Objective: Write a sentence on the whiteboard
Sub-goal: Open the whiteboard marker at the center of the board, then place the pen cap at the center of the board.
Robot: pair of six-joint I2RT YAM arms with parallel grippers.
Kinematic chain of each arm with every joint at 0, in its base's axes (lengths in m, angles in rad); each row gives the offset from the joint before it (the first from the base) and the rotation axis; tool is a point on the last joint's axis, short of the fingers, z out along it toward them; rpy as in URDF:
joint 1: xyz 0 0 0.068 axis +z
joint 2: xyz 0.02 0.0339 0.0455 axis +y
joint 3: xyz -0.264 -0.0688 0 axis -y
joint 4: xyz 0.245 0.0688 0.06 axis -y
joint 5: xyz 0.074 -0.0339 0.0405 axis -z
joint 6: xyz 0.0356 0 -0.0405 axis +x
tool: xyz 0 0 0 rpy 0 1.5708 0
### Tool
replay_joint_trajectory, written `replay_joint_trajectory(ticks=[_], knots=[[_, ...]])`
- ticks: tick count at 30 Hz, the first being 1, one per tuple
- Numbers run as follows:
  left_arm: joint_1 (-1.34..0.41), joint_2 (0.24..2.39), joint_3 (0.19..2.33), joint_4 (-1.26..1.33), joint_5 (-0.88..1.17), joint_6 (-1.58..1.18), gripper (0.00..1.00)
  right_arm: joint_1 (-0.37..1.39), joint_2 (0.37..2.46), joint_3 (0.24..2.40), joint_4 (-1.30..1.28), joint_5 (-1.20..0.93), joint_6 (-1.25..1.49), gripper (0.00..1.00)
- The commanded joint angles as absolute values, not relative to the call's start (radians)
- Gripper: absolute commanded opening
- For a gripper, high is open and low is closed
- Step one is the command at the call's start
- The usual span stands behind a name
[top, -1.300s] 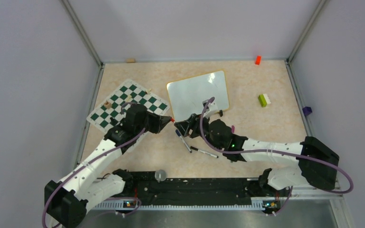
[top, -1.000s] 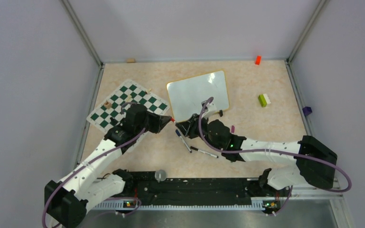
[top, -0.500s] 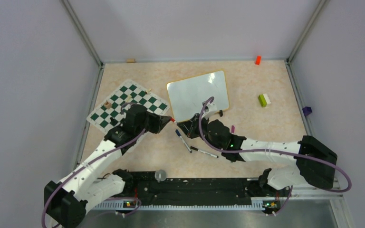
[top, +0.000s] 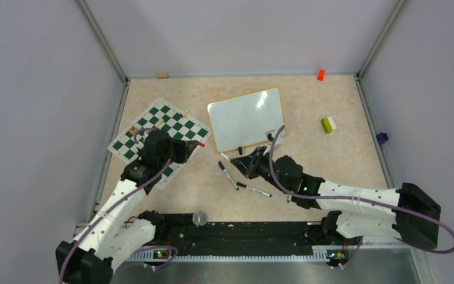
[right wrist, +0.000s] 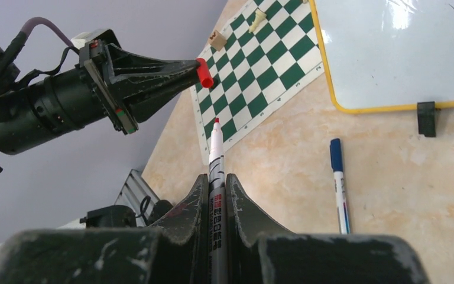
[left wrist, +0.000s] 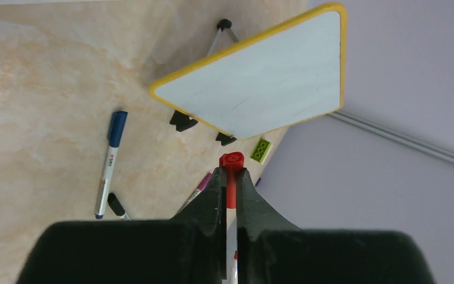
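The whiteboard (top: pixel 246 120) (left wrist: pixel 260 83) (right wrist: pixel 390 53) stands tilted on its black feet at the table's middle, its face blank; no sentence shows on it. My left gripper (top: pixel 194 145) (left wrist: pixel 230 177) hovers over the chessboard mat's right edge, shut on a red marker cap (top: pixel 200 144) (left wrist: pixel 232 161) (right wrist: pixel 203 72). My right gripper (top: pixel 243 161) (right wrist: pixel 217 183) is below the board's near edge, shut on the uncapped red marker (top: pixel 227 157) (right wrist: pixel 216 148), whose red tip points left toward the cap. A gap separates cap and tip.
A blue-capped marker (top: pixel 227 174) (left wrist: pixel 109 163) (right wrist: pixel 338 183) and a black marker (top: pixel 254 190) lie between the arms. The green-and-white chessboard mat (top: pixel 153 127) (right wrist: pixel 260 65) with small pieces lies left. A green-white brick (top: pixel 328 124), an orange block (top: pixel 320 74) and a purple block (top: pixel 381 138) sit right.
The grippers met tip to tip near the board's lower left corner. They have since pulled apart: left went back left with the red cap, right went right holding the bare marker.
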State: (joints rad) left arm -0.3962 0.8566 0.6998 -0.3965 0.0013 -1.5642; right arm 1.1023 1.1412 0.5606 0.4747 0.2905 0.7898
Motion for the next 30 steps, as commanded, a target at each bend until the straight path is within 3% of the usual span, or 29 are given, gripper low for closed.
replay_joint_trajectory(ticks=[1, 11, 17, 21, 28, 30], knots=[[-0.365, 0.843, 0.676, -0.42, -0.081, -1.523, 0.0, 1.113, 1.049, 0.52, 0.429, 0.311, 0.817, 0.0], [-0.362, 0.916, 0.661, -0.522, -0.095, -1.343, 0.0, 1.103, 0.864, 0.479, 0.174, 0.467, 0.799, 0.0], [-0.363, 0.976, 0.503, -0.349, -0.022, -1.362, 0.0, 1.096, 0.77, 0.413, 0.156, 0.506, 0.773, 0.0], [-0.363, 1.048, 0.511, -0.333, -0.047, -1.315, 0.0, 1.096, 0.759, 0.404, 0.145, 0.506, 0.772, 0.0], [-0.362, 1.117, 0.617, -0.449, -0.156, -1.202, 0.36, 1.097, 0.792, 0.416, 0.13, 0.489, 0.761, 0.0], [-0.363, 1.112, 0.633, -0.446, -0.144, -1.15, 0.54, 1.092, 0.802, 0.427, 0.115, 0.47, 0.758, 0.0]])
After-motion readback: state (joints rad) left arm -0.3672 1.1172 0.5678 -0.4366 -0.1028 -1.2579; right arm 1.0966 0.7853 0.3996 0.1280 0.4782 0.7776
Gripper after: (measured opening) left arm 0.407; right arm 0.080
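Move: The left fingers still hold the red cap; the bare table it is taken down to lies about 3 cm back, 3 cm left and some 19 cm below. From there, the chessboard's middle is about 14 cm farther out and 13 cm to the left, the blue marker 15 cm to the right and 1 cm farther out. For the right hand, holding the uncapped marker, the whiteboard's middle lies roughly 25 cm ahead, 7 cm right, 16 cm lower; the blue marker is 4 cm ahead, 1 cm left, 20 cm below. Letting go of the red cap just above the table, the left fingers open to under half way after the hand has sunk about 15 cm and drifted some 4 cm left, its wrist tipping down and rolling, left side up, roughly 30 degrees in all. The right hand keeps its pinch on the open marker and carries it 9 cm right, away from the left hand, then also down 4 cm, turning slightly counter-clockwise then clockwise to end about 10 degrees clockwise. ##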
